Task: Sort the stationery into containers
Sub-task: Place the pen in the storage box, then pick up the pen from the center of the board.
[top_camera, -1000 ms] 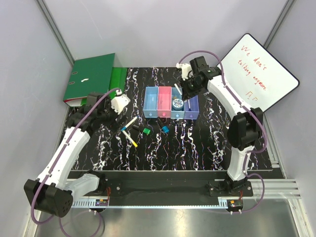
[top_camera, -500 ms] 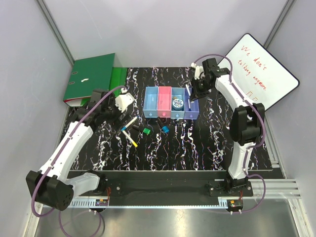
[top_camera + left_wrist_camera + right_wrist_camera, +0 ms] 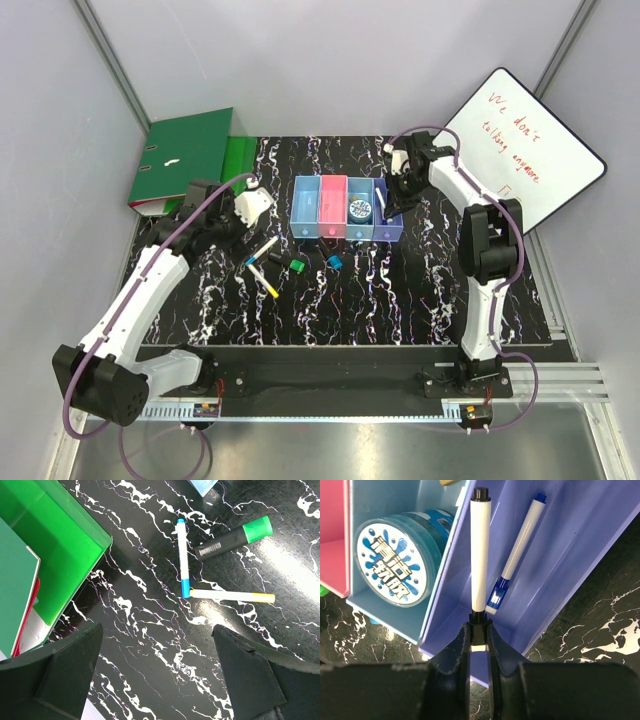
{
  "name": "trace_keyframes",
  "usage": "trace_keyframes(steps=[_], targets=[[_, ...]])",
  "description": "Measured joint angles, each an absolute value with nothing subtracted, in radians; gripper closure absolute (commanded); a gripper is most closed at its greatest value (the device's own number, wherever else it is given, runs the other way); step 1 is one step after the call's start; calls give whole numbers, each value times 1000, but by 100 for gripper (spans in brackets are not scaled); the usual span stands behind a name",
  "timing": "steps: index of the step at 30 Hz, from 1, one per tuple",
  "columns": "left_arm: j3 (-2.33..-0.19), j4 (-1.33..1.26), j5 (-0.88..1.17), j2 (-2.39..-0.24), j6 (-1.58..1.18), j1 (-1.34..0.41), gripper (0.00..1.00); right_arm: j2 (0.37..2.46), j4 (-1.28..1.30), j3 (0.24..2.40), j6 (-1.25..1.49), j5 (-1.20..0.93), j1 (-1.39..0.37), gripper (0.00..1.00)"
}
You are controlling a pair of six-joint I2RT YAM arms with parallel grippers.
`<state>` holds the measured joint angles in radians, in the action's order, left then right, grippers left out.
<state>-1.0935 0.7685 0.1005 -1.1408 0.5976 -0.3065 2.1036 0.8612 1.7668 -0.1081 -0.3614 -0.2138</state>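
The four joined containers stand in a row: light blue, pink, blue, purple. My right gripper is shut on a white marker with black ends, held over the purple bin. A blue-capped marker lies in that bin. The tub of cleaning gel sits in the blue bin. My left gripper is open and empty above the table, short of a blue-capped marker, a yellow-capped marker and a black highlighter with green cap.
Green ring binders lie at the back left, close beside my left gripper. A whiteboard leans at the back right. A small green piece and a blue piece lie in front of the bins.
My right gripper has carried the marker from the blue bin's far end across to the purple bin. My left gripper has shifted slightly toward the middle.
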Motion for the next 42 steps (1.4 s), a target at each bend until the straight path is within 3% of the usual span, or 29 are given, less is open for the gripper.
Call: trace_keyframes(steps=[2,4,6,7,21,24,28,31,42], targets=[[-1093,769,101,-1141,598,-307,1,2111,861,1767,-109,-362,-213,87],[-1093,768,101,-1141,598,-307,1,2113,861,1767,-109,-362,-213,82],[-1093,769,101,-1141,598,-307,1,2113,859,1767,-110,-362,-213,66],[-1093,768,101,-1141,598,-307,1,2113,859,1767,-112,-362,-213,63],[-1093,768,105,-1141,614,-308,1,2113,859,1770,-134,-363,-213,60],[-1085,757,117,-1141,657,-317,1,2111,863,1792,-150,-362,-213,52],[-1035,743,145,-1143,767,-344,1,2073,888,1842,-226,-356,-215,25],[-1002,745,153,-1164,855,-374,1,2019,923,1894,-333,-332,-219,16],[-920,703,167,-1308,1210,-434,1,1812,1020,2051,-669,-94,-279,15]])
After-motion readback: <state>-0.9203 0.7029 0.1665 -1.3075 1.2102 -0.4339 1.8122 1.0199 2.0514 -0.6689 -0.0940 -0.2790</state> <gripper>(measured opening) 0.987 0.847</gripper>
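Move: The purple compartment of the storage box has its middle about 3 cm ahead of the right hand and just below, with another pen lying in it some 4 cm ahead; the round tub sits 8 cm left, 2 cm ahead. From the left hand, about 17 cm above the table, the yellow marker is 6 cm right and 1 cm back, the blue marker 6 cm right and 7 cm ahead, the highlighter 12 cm right and 4 cm ahead. Right fingers release the pen and rise some 20 cm; left sinks 10 cm towards the markers, turning clockwise. ##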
